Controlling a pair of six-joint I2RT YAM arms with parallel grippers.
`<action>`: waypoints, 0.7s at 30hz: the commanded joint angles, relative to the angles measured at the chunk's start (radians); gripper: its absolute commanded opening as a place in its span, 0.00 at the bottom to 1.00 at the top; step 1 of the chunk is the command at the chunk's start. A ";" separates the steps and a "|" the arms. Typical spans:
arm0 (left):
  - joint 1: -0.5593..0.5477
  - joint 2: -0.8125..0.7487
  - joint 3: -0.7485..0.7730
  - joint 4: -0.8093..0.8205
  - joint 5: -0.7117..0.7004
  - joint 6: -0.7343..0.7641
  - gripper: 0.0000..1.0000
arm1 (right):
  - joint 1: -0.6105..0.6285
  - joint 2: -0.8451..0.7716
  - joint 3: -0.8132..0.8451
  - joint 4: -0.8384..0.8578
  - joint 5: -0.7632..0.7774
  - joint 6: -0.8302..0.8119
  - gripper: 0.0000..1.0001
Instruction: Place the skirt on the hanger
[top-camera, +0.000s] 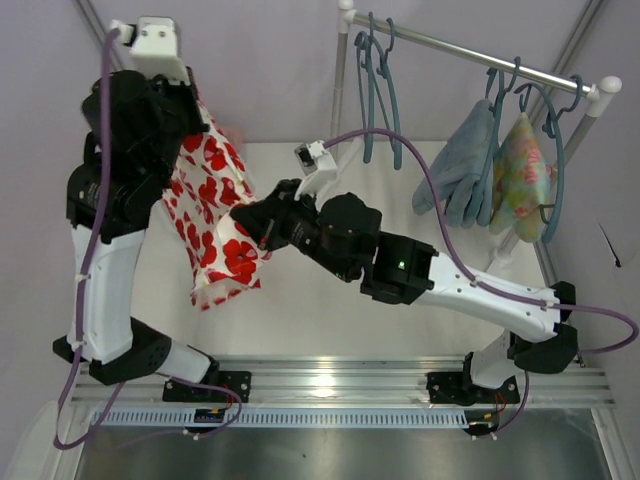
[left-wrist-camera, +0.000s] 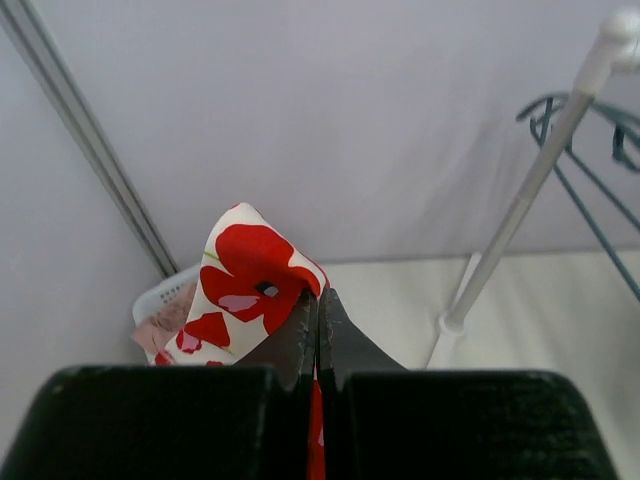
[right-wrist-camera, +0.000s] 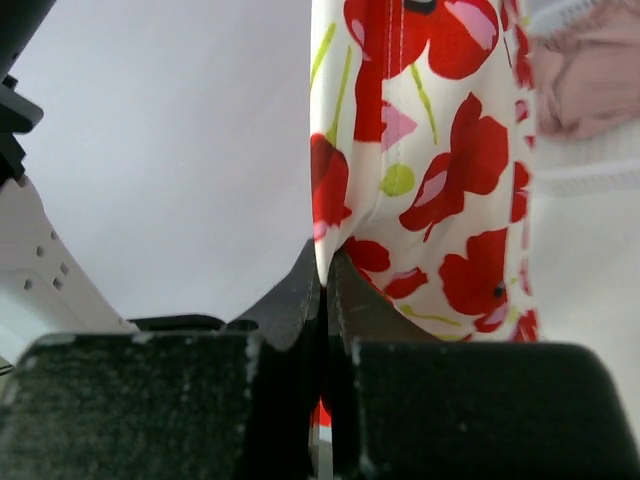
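The skirt (top-camera: 215, 215), white with bold red flowers, hangs in the air over the left side of the table. My left gripper (top-camera: 197, 108) is raised high and shut on its top edge; in the left wrist view a fold of the skirt (left-wrist-camera: 245, 275) bulges out past the closed left gripper (left-wrist-camera: 318, 300). Lower down, my right gripper (top-camera: 243, 215) is shut on the skirt's right edge, and in the right wrist view the skirt (right-wrist-camera: 430, 150) rises from the pinched right gripper (right-wrist-camera: 325, 262). Two empty teal hangers (top-camera: 380, 95) hang at the rail's left end, apart from both grippers.
A clothes rail (top-camera: 480, 55) on white posts spans the back right. A light blue garment (top-camera: 462, 165) and a pale green flowered one (top-camera: 522, 180) hang from it on hangers. A white basket (left-wrist-camera: 165, 300) with pink cloth (right-wrist-camera: 590, 70) sits behind the skirt.
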 joint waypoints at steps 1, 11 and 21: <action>-0.013 0.128 -0.003 -0.136 0.027 0.045 0.00 | 0.013 -0.134 -0.098 -0.107 0.109 0.126 0.00; -0.306 0.393 -0.530 0.231 0.002 -0.073 0.00 | -0.087 -0.734 -1.125 -0.153 0.239 0.639 0.00; -0.418 0.831 -0.163 0.405 0.114 -0.287 0.00 | -0.428 -1.071 -1.338 -0.383 0.206 0.426 0.00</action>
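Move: The skirt hangs pinched between both my raised hands. The bare table patch where I bring its held edge lies some 5 cm back of my left hand, 38 to its right and 52 below; from my right hand about 12 ahead, 30 right and 43 down. From my left hand, the rack foot stands roughly 14 cm ahead, 23 right, 51 below; the denim garment hangs some 15 ahead, 45 right, 30 below. I fling the skirt down and to my right with both hands, fingers staying shut on it: my left sinks about 45 cm, sweeping 35 right, tips steeply down and turns some 30 degrees clockwise; my right drops and swings right over 30 cm each, likewise tipping and turning clockwise. Near the end the sinking stops and both drag on rightward, towards the denim garment's side. ##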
